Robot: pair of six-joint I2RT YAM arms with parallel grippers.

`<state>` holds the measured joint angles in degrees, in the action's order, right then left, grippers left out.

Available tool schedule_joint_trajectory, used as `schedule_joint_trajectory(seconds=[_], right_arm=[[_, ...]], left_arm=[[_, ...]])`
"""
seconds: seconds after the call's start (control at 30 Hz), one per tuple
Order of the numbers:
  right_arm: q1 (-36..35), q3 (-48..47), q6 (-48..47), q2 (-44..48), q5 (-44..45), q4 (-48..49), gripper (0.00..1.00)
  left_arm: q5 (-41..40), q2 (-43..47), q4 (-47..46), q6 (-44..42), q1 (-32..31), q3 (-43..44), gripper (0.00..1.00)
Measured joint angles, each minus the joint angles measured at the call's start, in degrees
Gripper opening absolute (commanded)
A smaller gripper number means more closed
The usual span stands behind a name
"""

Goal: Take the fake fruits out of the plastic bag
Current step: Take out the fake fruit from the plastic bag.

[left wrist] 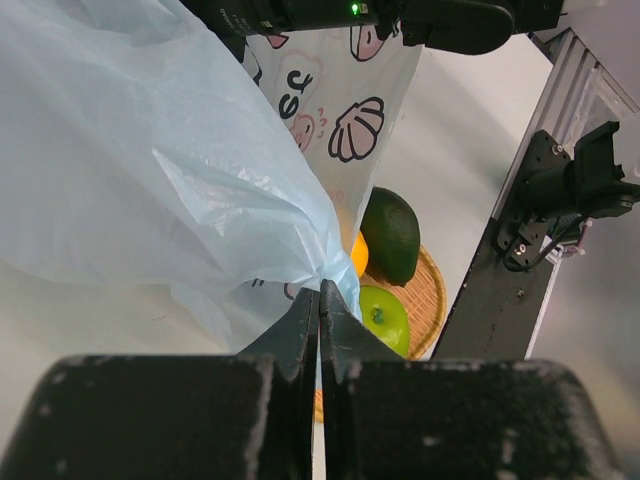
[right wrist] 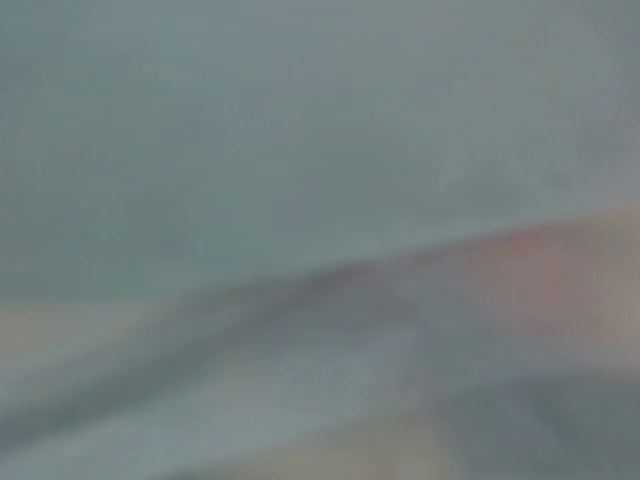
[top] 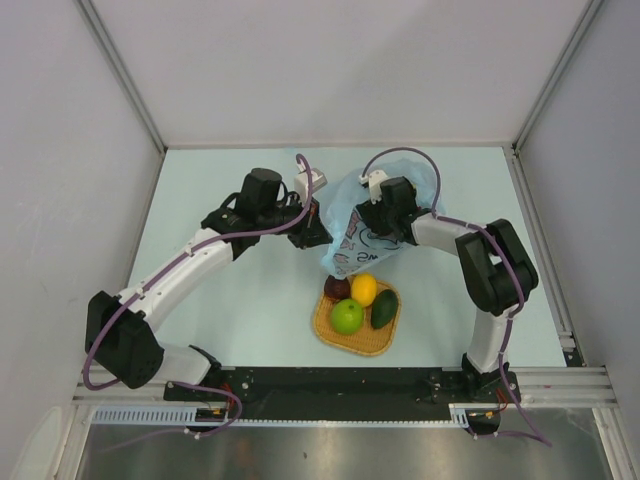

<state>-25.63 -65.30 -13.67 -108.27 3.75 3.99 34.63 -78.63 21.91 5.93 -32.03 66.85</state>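
The pale blue plastic bag [top: 352, 232] hangs lifted above the table between both arms, its printed side toward the front. My left gripper [left wrist: 320, 296] is shut on a gathered fold of the bag [left wrist: 150, 150]. My right gripper [top: 385, 225] reaches into the bag from the right, its fingers hidden by the film. In the right wrist view only blurred bag plastic [right wrist: 300, 150] fills the picture. Below the bag lie a lemon [top: 364, 289], a green apple [top: 347, 316], an avocado [top: 385, 308] and a dark plum [top: 337, 289].
The fruits rest in a woven orange tray [top: 356, 346] near the front middle of the table. In the left wrist view the tray [left wrist: 430, 295] lies beside the black base rail [left wrist: 500, 290]. Grey walls enclose the table on three sides.
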Motion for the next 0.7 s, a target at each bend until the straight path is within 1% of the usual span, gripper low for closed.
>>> schedule_joint_trajectory(seconds=[0.07, 0.13, 0.2, 0.23, 0.3, 0.37, 0.4, 0.5, 0.53, 0.57, 0.6, 0.7], right_arm=[[0.44, -0.2, 0.37, 0.0, -0.04, -0.57, 0.66], [0.9, -0.33, 0.72, 0.02, 0.22, -0.96, 0.58], [1.25, -0.79, 1.27, 0.02, 0.26, -1.31, 0.59], [1.38, -0.98, 1.51, 0.02, 0.24, -1.7, 0.64], [1.57, -1.33, 2.01, 0.0, 0.26, -2.86, 0.71], [1.7, -1.75, 2.71, 0.0, 0.22, -4.26, 0.66], [1.77, -1.88, 2.75, 0.0, 0.15, -4.94, 0.63], [1.75, -2.08, 2.84, -0.04, -0.15, -6.6, 0.41], [1.77, -2.08, 2.71, -0.09, -0.39, -7.15, 0.24], [1.77, -2.1, 2.58, -0.17, -0.59, -7.41, 0.21], [1.77, -2.16, 2.12, -0.17, -0.76, -7.41, 0.21], [1.77, -2.45, 1.14, -0.07, -3.3, -7.67, 0.14]], left_arm=[[0.0, 0.0, -0.15, 0.0, 0.0, 0.0, 0.0], [-0.02, 0.0, -0.44, 0.0, -0.02, 0.0, 0.0], [-0.02, 0.0, -0.59, 0.0, -0.04, 0.0, 0.0], [-0.02, 0.0, -0.66, 0.0, -0.07, 0.0, 0.0], [-0.04, 0.02, -0.9, 0.0, -0.07, 0.0, 0.0], [-0.04, 0.09, -1.2, 0.0, -0.07, -0.04, 0.0], [-0.04, 0.13, -1.36, 0.0, -0.07, -0.13, 0.0], [-0.04, 0.59, -1.81, 0.0, -0.11, -0.72, 0.0], [-0.04, 0.72, -1.88, 0.0, -0.11, -0.87, 0.0], [-0.04, 0.83, -1.92, 0.0, -0.11, -0.98, 0.0], [-0.04, 0.87, -2.05, 0.0, -0.11, -1.11, 0.0], [-0.07, 0.9, -2.12, 0.02, -0.11, -1.29, 0.0]])
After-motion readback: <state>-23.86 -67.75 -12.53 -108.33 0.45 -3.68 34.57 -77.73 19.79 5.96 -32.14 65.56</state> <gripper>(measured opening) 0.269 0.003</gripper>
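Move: The red fruit in the bag lies almost at the right fingertips, about 1 cm ahead, level sideways and some 2 cm lower. Nearer the base, on the tray, the yellow fruit sits some 21 cm back and 6 cm left of that hand, the avocado about 26 cm back and 2 cm left. From the left hand, the red fruit is roughly 17 cm ahead, 12 cm right and 20 cm below. Work the right gripper in small shifts inside the bag: about 1.5 cm right first, then some 1 cm back and slightly down, tipping the fingers about 5 degrees further down. Then ease slightly left as the half-open fingers close to about a quarter on the red fruit. Hold the left gripper still, shut on the bag's rim. ##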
